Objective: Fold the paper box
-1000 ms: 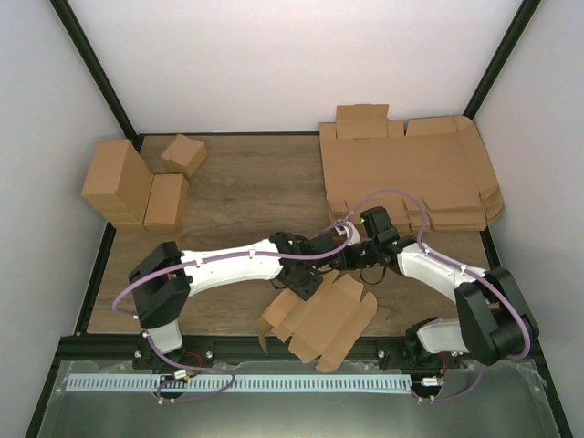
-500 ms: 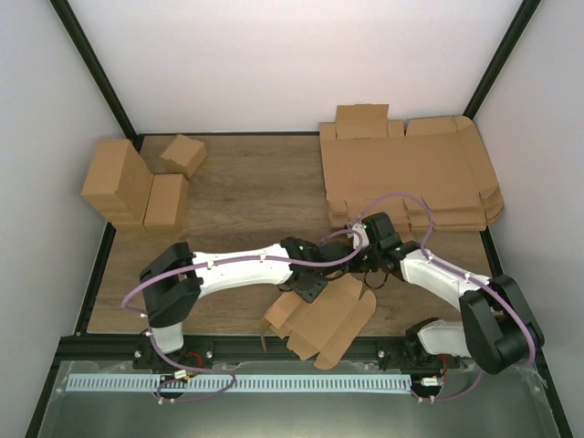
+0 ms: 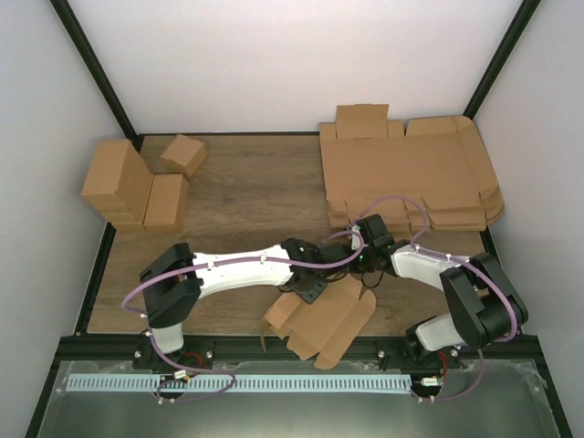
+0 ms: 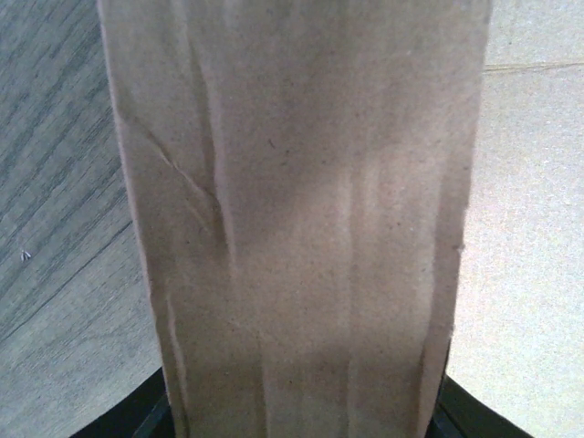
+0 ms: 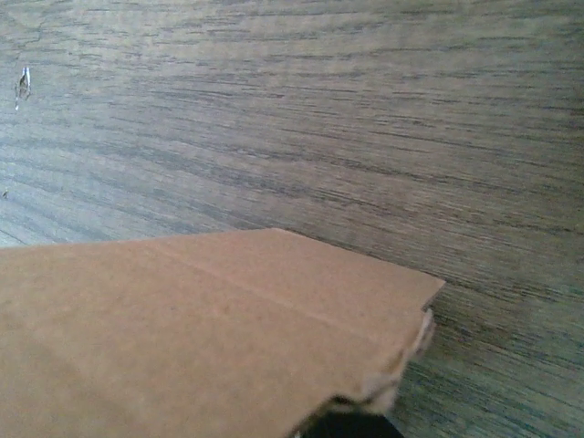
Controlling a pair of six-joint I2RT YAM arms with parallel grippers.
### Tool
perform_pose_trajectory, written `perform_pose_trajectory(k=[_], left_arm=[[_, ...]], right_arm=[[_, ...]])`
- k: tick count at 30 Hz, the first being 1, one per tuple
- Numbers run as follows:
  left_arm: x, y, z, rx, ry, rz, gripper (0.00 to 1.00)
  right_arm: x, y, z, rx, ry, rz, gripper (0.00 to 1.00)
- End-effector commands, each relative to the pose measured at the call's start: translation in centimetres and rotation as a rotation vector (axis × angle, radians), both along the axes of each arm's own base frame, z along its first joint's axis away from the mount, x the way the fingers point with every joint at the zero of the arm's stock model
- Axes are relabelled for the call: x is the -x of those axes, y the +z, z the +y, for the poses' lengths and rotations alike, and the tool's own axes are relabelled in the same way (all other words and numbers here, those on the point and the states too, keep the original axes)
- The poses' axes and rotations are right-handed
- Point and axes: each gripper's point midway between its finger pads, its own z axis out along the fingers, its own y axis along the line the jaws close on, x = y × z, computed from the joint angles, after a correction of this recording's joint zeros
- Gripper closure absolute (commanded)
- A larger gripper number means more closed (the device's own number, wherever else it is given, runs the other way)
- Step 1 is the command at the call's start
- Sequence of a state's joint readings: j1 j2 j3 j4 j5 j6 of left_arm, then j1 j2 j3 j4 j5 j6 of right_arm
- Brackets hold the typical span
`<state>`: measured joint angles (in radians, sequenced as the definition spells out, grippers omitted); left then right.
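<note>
The paper box (image 3: 319,321) lies half-folded near the table's front edge, its flaps fanned out toward the lower left. My left gripper (image 3: 308,287) is at the box's upper left corner. In the left wrist view an upright creased panel of the box (image 4: 301,228) fills the space between the jaws, which grip it by its two side edges. My right gripper (image 3: 362,271) is at the box's upper right corner. In the right wrist view a flap of the box (image 5: 182,338) juts out from the shut jaws over the wood table (image 5: 365,109). The fingertips of both grippers are hidden by cardboard.
A thick pile of flat cardboard sheets (image 3: 411,178) lies at the back right. A group of folded brown boxes (image 3: 137,187) stands at the back left. The two arms meet over the front middle, with purple cables looping above them.
The left gripper and the box have hardly moved. The right arm's elbow has swung in toward the left, and its gripper has stayed on the box corner.
</note>
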<state>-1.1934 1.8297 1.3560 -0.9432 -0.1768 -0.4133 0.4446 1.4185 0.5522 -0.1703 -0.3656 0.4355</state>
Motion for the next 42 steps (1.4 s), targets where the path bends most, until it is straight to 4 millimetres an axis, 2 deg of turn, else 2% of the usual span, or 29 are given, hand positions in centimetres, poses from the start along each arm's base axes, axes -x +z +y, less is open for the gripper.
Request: perform_pose_trajectory(k=[1, 6, 11, 24, 30, 32, 39, 42], left_arm=[[0.2, -0.3, -0.1, -0.015, -0.002, 0.003, 0.55], [0.3, -0.4, -0.1, -0.019, -0.004, 0.002, 0.55], [0.3, -0.5, -0.3, -0.011, -0.005, 0.005, 0.55], [0.8, -0.8, -0.5, -0.014, -0.015, 0.011, 0.55], [1.0, -0.9, -0.5, -0.02, -0.021, 0.011, 0.56], [1.0, -0.9, -0.4, -0.023, -0.021, 0.009, 0.56], [0.9, -0.9, -0.3, -0.033, -0.026, 0.0, 0.56], [0.8, -0.7, -0.1, -0.036, -0.025, -0.011, 0.55]], right_arm=[[-0.1, 0.5, 0.8, -0.044, 0.033, -0.028, 0.96], [2.9, 2.3, 2.7, -0.219, 0.147, -0.009, 0.99], [4.8, 2.6, 2.9, -0.275, 0.174, 0.018, 0.99], [6.2, -0.2, 3.5, -0.243, 0.182, 0.093, 0.99], [6.2, -2.6, 2.4, -0.14, 0.125, 0.12, 0.99], [6.0, -2.0, 2.5, -0.148, 0.121, 0.098, 0.99], [4.1, 1.9, 1.6, -0.127, 0.061, -0.054, 0.99], [3.5, 2.5, 0.9, -0.079, 0.035, -0.076, 0.99]])
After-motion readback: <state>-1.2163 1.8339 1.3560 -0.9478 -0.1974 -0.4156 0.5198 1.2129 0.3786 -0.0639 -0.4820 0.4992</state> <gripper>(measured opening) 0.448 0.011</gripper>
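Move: The paper box's far flap, which my right hand goes for, lies about 4 cm back and 3 cm to its left, roughly 1 cm lower. Beyond it, some 8 cm back and 8 cm to the left, stands the side flap in my left fingers; the main panel's middle is about 13 cm back and 5 cm left. The sheet stack centres some 19 cm ahead, 14 cm right. From my left hand the far flap is about 5 cm ahead and 6 cm right, a bit lower. My left hand stays put, still gripping the standing side flap across its width. From just beyond the far edge I sweep my right hand back about 6 cm and some 3 cm left, against the far flap and towards my left hand, fingers shutting fully and tips swinging left about 15 degrees; I dip a couple of centimetres near the end, then rise about 2.5 cm and ease forward a little. ##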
